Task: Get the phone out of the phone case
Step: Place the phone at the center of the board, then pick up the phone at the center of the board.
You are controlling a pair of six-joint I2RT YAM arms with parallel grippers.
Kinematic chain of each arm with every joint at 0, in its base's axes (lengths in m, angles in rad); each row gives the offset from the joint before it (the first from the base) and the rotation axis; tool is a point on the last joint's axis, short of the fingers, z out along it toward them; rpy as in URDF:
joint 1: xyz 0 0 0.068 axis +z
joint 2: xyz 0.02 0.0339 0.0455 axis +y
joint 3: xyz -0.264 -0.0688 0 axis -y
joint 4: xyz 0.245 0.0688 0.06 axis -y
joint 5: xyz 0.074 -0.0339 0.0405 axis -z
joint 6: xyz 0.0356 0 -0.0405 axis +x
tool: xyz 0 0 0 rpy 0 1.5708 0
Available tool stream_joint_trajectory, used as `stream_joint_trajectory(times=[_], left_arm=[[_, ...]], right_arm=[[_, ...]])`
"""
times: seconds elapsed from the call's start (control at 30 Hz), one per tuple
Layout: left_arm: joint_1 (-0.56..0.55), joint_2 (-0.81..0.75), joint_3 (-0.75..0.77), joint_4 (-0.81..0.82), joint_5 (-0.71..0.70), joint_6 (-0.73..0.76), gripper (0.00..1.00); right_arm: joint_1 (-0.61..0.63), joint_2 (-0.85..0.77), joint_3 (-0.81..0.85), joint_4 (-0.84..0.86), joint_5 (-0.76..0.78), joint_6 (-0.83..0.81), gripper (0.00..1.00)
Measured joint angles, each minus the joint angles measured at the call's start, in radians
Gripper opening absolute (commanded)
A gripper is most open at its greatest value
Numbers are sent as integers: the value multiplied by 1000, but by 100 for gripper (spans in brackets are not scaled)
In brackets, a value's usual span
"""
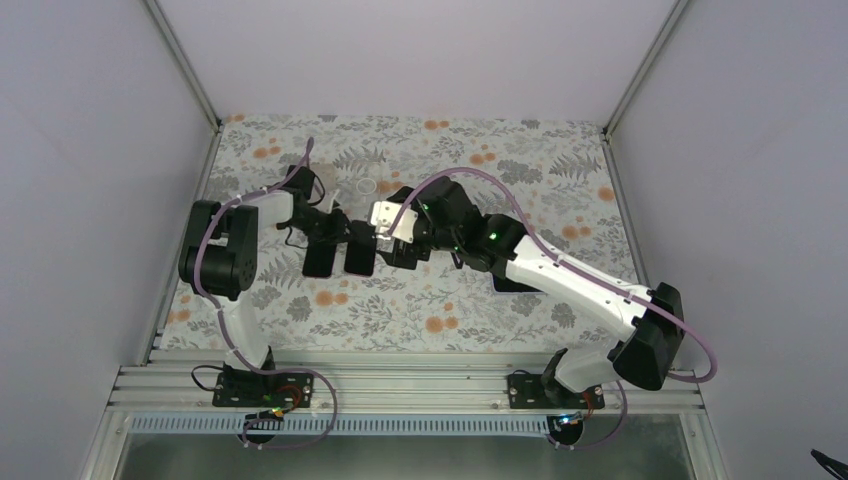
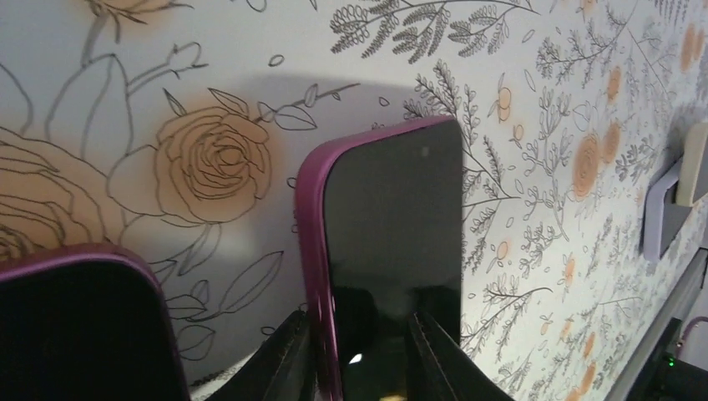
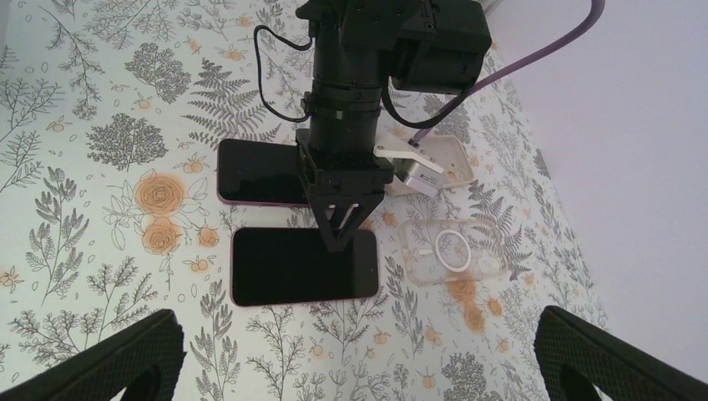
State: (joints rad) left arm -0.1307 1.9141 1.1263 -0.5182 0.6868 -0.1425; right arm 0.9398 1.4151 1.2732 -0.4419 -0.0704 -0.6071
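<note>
Two dark slabs with purple rims lie flat side by side. The nearer one has a glossy screen, so I take it as the phone (image 3: 305,266) (image 1: 360,257) (image 2: 392,234). The other (image 3: 259,171) (image 1: 320,260) (image 2: 75,326) also looks dark inside; whether it is the empty phone case I cannot tell. My left gripper (image 2: 357,317) (image 3: 342,238) (image 1: 345,235) points down at the glossy slab's end. Its fingers stand a little apart, with the purple edge between them. My right gripper (image 3: 359,368) (image 1: 397,245) hovers wide open above the mat, with nothing in it.
A clear case with a white ring (image 3: 451,251) (image 1: 365,187) lies beyond the phones. A whitish case (image 3: 434,163) lies beside the left arm. White walls enclose the flowered mat (image 1: 520,300) on the left, right and far sides.
</note>
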Motion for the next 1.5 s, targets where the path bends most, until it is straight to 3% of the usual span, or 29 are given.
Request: stream_joint_trajectory(times=[0.17, 0.53, 0.77, 0.93, 1.2, 1.5], left_arm=[[1, -2, 1, 0, -29, -4, 42], [1, -121, -7, 11, -43, -2, 56], [-3, -254, -15, 39, -48, 26, 76], [-27, -345, -17, 85, -72, 65, 100], [-140, -452, 1, 139, -124, 156, 100], [-148, -482, 27, 151, -172, 207, 100]], right_arm=[[0, 0, 0, 0, 0, 3, 99], [-58, 3, 28, -4, -29, 21, 99], [-217, -16, 28, -58, -106, 32, 99], [-376, -82, -18, -139, -186, 8, 99], [-676, -118, -144, -332, -313, -181, 99], [-1004, 6, -193, -455, -319, -450, 100]])
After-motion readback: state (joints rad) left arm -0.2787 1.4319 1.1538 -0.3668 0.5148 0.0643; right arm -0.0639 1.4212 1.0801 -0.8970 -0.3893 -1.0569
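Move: The placed phone lies right under the left fingertips, its middle about 3 cm back, 2 cm to their right and 1 cm below. The black phone is 8 cm left and 3 cm back of the hand; the clear case is 14 cm ahead, 4 cm right. From the right hand, the pale-cased phone lies some 32 cm right, 4 cm ahead and 24 cm below, overlapping the dark phone, which is 28 cm right and level fore and aft. The placed phone is left behind: the left fingers, already loosened, spread fully as that hand climbs about 20 cm off it, drifting a little right and swinging from steeply down to more forward. Towards the pale-cased phone, the open right hand sweeps some 31 cm right, first edging forward, then sinking, its fingers tipping downward and turning clockwise. ##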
